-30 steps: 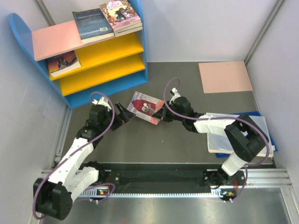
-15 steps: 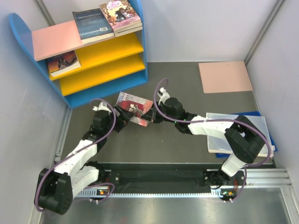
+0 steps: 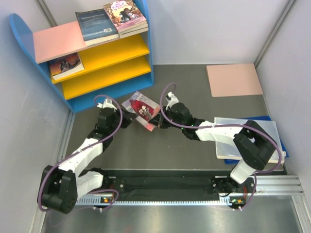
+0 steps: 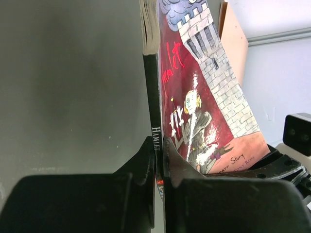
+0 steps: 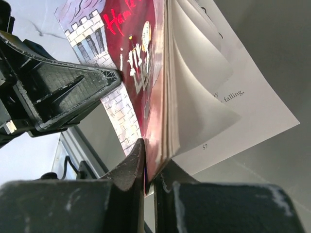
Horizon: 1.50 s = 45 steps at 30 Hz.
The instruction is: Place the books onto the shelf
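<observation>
A red-white book (image 3: 142, 109) with a castle drawing is held tilted above the floor, between both arms. My left gripper (image 3: 128, 116) is shut on its spine end (image 4: 155, 97); the jaws pinch spine and cover (image 4: 161, 162). My right gripper (image 3: 158, 119) is shut on the opposite edge, with cover (image 5: 138, 58) and loose pages (image 5: 204, 111) fanning beyond its fingertips (image 5: 148, 170). The shelf (image 3: 22, 36) stands at the back left. On its pink top lie a navy book (image 3: 97, 26) and a pink-purple book (image 3: 124, 14). A dark orange-brown book (image 3: 66, 65) rests on a yellow board.
A flat pink board (image 3: 234, 80) lies on the floor at the back right. A large pale pad (image 3: 252, 141) lies under the right arm's elbow. Grey walls close in on both sides, and the rail with the arm bases runs along the near edge.
The right arm has carried the book left toward the left arm. The left gripper, open before, has closed on the book's spine end, and the book has turned a little.
</observation>
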Available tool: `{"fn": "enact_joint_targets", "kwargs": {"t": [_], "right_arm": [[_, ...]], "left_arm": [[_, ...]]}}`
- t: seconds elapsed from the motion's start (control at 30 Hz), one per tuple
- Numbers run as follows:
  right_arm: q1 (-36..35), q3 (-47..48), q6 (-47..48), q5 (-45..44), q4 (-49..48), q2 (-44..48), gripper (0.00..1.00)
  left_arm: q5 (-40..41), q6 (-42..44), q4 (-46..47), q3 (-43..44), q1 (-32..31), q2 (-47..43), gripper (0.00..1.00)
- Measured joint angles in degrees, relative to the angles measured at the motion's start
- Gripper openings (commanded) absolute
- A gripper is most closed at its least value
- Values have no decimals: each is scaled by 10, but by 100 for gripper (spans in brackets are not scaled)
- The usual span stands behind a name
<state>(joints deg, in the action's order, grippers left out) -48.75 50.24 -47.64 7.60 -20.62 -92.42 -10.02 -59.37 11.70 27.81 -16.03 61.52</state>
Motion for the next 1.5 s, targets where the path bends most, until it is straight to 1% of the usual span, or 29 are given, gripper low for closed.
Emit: {"fn": "enact_joint_targets", "kwargs": {"t": [0.1,0.13,0.2,0.23,0.33,0.4,0.43,0.5,0.53,0.63,0.7,0.77,0.93,1.0,1.1,1.17,1.27,1.4,1.5], "right_arm": [[0,0,0,-3,-18,0,18],[0,-1,0,-3,-24,0,30],[0,-3,7,5,-26,1,42],[0,-4,6,6,-26,1,50],[-1,-12,17,40,-24,3,64],[-3,-19,26,57,-25,9,67],[-2,-26,32,66,-24,14,71],[5,-39,42,84,-24,28,74],[10,-47,45,94,-28,36,79],[32,-75,50,130,-61,59,86],[56,-103,45,156,-97,74,88],[85,-136,33,190,-156,84,91],[165,-214,-37,277,-327,80,92],[189,-221,-74,316,-400,59,92],[209,-219,-134,367,-476,9,90],[214,-213,-171,395,-499,-33,88],[218,-193,-210,427,-504,-87,88],[220,-180,-231,450,-511,-100,90],[224,-174,-236,457,-517,-100,91]], "left_arm": [[0,21,-19,24,0,0,0],[0,28,-25,32,0,0,0],[-1,50,-37,54,0,0,0],[-3,63,-40,68,0,0,0],[-7,106,-47,107,0,0,0],[-13,131,-48,133,1,3,0],[-19,142,-49,147,1,6,0],[-32,161,-48,169,1,14,0],[-40,168,-48,177,1,17,0],[-61,184,-51,194,1,32,0],[-77,193,-55,206,3,45,0],[-102,201,-62,218,7,58,0],[-177,216,-67,244,28,81,0],[-220,219,-66,253,41,88,0],[-288,220,-61,267,54,101,0],[-332,221,-57,273,58,111,0],[-388,228,-57,275,59,119,0],[-445,242,-60,275,59,122,0],[-469,255,-67,275,59,122,0]]}}
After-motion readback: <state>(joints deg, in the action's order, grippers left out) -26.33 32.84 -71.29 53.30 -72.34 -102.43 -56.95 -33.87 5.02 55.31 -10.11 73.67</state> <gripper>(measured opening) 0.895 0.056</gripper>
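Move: The Hamlet book is in both grippers. Its middle lies about 4 cm to the left hand's right and 3 cm ahead, at about its height; from the right hand it is some 8 cm left and 5 cm ahead. The front edge of the shelf's lowest board has its middle about 10 cm left and 9 cm ahead of the left hand, roughly 8 cm lower. The right gripper is some 12 cm to the left hand's right and 2 cm back. The right fingers let go of the book's corner, spreading wide as the hand eases back, then goes some 8 cm right with its fingers tipping up. The left hand keeps its pinch on the spine and lifts the book about 13 cm, first drifting forward, then swinging right and back as it turns 45 degrees clockwise and tips up. ##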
